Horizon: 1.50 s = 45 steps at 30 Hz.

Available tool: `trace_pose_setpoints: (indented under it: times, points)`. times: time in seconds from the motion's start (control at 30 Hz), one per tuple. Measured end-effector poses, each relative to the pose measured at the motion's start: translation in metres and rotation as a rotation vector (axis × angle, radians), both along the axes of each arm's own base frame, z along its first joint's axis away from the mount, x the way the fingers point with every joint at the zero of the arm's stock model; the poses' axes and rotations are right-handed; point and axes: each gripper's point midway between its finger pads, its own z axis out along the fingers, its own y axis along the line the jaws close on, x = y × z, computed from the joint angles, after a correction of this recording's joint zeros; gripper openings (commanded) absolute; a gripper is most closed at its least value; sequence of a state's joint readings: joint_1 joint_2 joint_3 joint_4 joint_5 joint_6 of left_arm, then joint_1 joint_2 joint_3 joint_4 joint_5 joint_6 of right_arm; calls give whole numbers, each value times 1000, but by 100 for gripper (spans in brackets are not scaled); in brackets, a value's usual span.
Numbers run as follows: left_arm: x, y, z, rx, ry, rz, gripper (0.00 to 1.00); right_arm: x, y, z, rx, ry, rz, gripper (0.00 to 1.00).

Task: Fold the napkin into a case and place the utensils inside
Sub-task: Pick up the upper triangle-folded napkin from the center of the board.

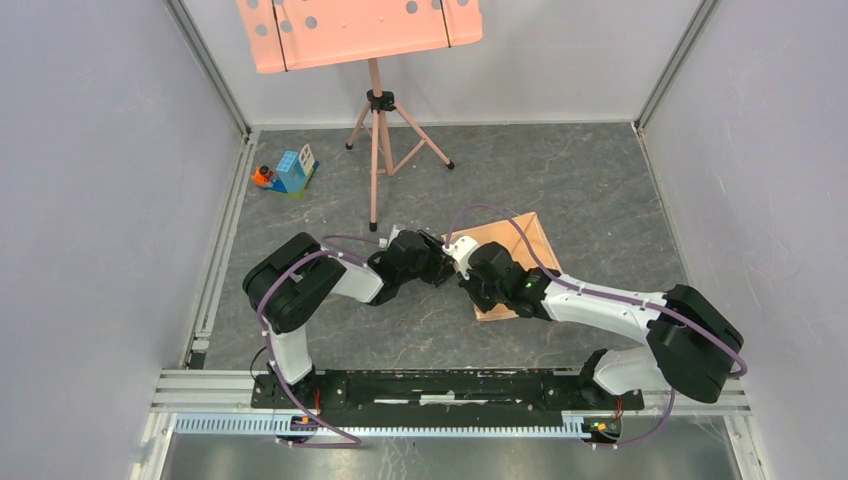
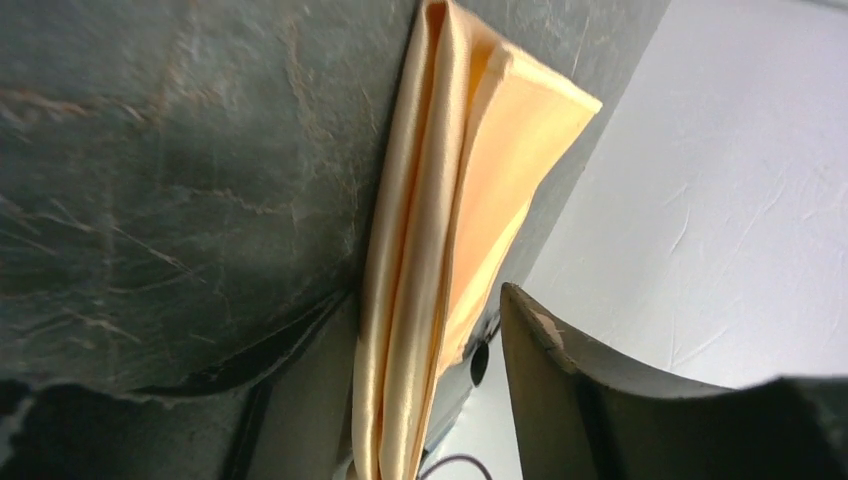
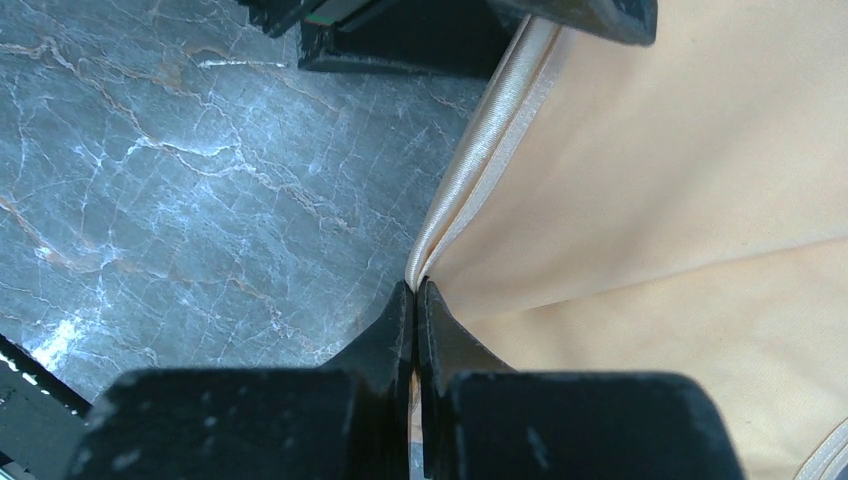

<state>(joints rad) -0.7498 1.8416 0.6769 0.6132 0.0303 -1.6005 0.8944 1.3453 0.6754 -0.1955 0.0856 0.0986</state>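
Observation:
The peach-orange satin napkin [image 1: 507,238] lies folded into a flat rectangle on the dark marble-patterned table, right of centre. Both grippers meet at its left edge. My right gripper [image 3: 415,285] [image 1: 463,274] is shut on the napkin's [image 3: 640,180] rolled hem, with a sliver of cloth between its black fingers. My left gripper [image 2: 425,300] [image 1: 444,262] is open. The napkin's [image 2: 450,200] layered folded edge runs between its fingers, close to the left finger and apart from the right fingertip [image 2: 530,330]. No case and no utensils are in view.
A salmon-pink perforated music-stand tray [image 1: 360,30] on a tripod [image 1: 377,150] stands at the back centre. A small toy-block house [image 1: 291,172] sits at the back left. Grey walls close in both sides. The arm-base rail [image 1: 450,388] lines the near edge.

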Motion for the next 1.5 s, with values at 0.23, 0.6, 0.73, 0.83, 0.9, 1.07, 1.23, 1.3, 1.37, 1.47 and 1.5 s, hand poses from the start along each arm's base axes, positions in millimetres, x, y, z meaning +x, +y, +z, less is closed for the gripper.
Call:
trace_pose_setpoints:
  times: [0.23, 0.6, 0.73, 0.83, 0.9, 1.07, 1.23, 1.3, 1.37, 1.47, 1.5]
  points:
    - [14, 14, -11, 105, -20, 67, 38, -3, -2, -6, -9, 0, 19, 0]
    - [27, 17, -15, 145, -57, 80, 18, -6, -5, -12, -9, 4, 26, 0]
    - [26, 18, -18, 168, -68, 66, 8, -6, -4, -12, -6, 0, 26, 3]
    - [26, 18, -18, 178, -81, 54, 2, -5, -5, -11, -10, -4, 23, 10]
    - [26, 18, -18, 178, -81, 52, 2, -5, -5, -11, -17, -11, 18, 27]
    - [25, 17, -18, 174, -77, 46, 2, -8, -8, -12, -64, -47, -4, 49]
    - [23, 16, -18, 166, -68, 33, 2, -11, -8, -13, -85, -64, -24, 54]
    - [23, 16, -18, 165, -67, 32, 2, -11, -6, -14, -92, -66, -31, 55]
    - [22, 16, -18, 165, -66, 30, 2, -11, -2, -15, -99, -67, -37, 55]
    - [22, 16, -18, 166, -64, 29, 2, -11, 4, -17, -113, -74, -38, 55]
    - [22, 16, -18, 165, -64, 29, 2, -11, 5, -17, -117, -76, -38, 56]
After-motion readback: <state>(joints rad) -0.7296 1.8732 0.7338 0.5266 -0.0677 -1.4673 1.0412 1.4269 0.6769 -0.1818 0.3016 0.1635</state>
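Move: The napkin's left edge, near its far-left corner, stands between the left hand's open fingers, about 2 cm ahead, 1 cm left and 2 cm below its point; that corner is roughly 7 cm ahead and 3 cm left, and the nearest tripod foot about 8 cm ahead and 18 cm left. From the right hand, already pinching this edge lower down, the left hand's spot is some 12 cm ahead and 5 cm left, 2 cm lower; the near-left corner lies 4 cm back, 2 cm right, 4 cm below. The napkin's left edge is passed from hand to hand: the left fingers go about 3 cm forward and left along it towards the far-left corner, sinking nearly 2 cm with a slight roll, and shut to pinch it. The right hand, still pinching, lowers its part of the edge about 1 cm and eases slightly back. Once the left has closed, it opens a little over halfway, lets go, and stays around the edge. ##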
